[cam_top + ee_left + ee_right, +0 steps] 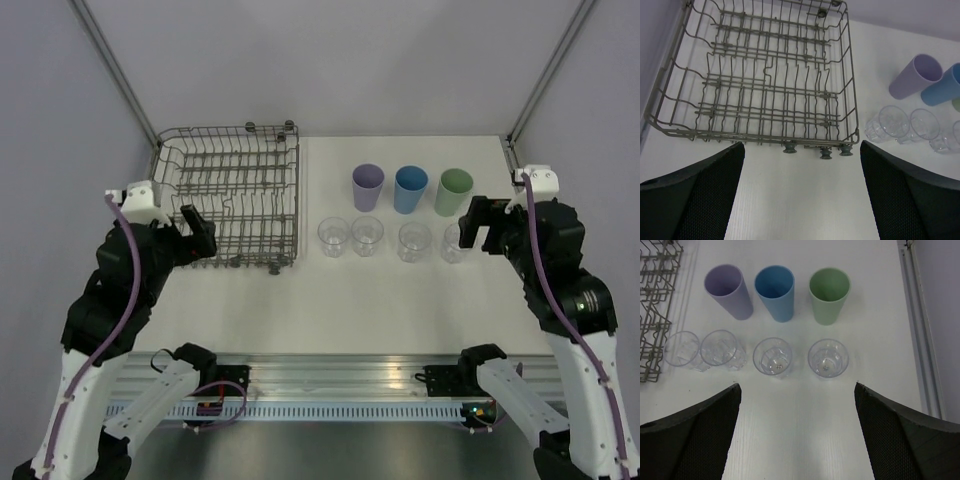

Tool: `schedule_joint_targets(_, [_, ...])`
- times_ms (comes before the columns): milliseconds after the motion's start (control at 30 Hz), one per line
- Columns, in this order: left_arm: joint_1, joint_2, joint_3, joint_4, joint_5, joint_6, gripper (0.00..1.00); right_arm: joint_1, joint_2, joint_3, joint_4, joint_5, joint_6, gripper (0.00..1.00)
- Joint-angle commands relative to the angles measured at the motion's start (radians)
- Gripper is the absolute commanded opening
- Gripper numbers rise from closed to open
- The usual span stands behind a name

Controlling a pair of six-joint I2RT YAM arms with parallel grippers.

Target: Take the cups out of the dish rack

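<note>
The grey wire dish rack (296, 200) stands at the back left of the table, and no cup shows inside it (852, 90). To its right three pastel cups stand upright in a row: lilac (367, 187), blue (410, 189), green (453, 191). Several clear cups line up in front of them (367, 235), also seen upright in the right wrist view (772, 356). My left gripper (200, 235) hovers open just in front of the rack (801, 145). On the other side, my right gripper (478, 225) is open near the rightmost clear cup (827, 358), with nothing between its fingers (797, 386).
A metal rail (340, 375) runs along the near table edge between the arm bases. Slanted frame posts rise at the back corners (545, 70). The table's right edge strip (917, 340) lies close to the green cup.
</note>
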Motion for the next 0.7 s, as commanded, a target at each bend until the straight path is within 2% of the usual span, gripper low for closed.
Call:
schedule_joint_targets(0, [0.004, -0.031, 0.099, -0.124, -0.029, 0.07, 1.0, 0.026, -0.101, -0.048, 0.024, 0.018, -0.022, 0.98])
schedule_joint_targets(200, [0.004, -0.115, 0.196, -0.235, -0.029, 0.089, 1.0, 0.1, -0.256, -0.057, -0.036, 0.06, -0.019, 0.98])
schedule_joint_targets(467, [0.004, -0.279, 0.102, -0.261, -0.045, 0.112, 1.0, 0.148, -0.396, -0.029, -0.108, 0.219, -0.054, 0.98])
schedule_joint_targets(667, [0.003, -0.379, 0.048, -0.262, -0.012, 0.147, 1.0, 0.155, -0.456, -0.048, -0.136, 0.247, -0.072, 0.98])
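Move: The cup just set down, the rightmost clear glass, stands about 9 cm ahead of the right hand, 2 cm to its right and 25 cm below. The next glass is level with that one and 10 cm to its left; the green cup is some 10 cm beyond it, with the blue cup 10 cm left of the green. From the left hand that rightmost glass is roughly 52 cm right, 12 cm ahead and 26 cm lower. Draw both empty grippers back towards their bases, fingers still wide open. Bring the right one about 10 cm back from the glasses, rising and easing to its right by some 3 cm each, and tip its fingers up. Pull the left one 10 cm back from the rack and 5 cm left, rising at first, then sinking most of that again, its fingers tipping up slightly. ##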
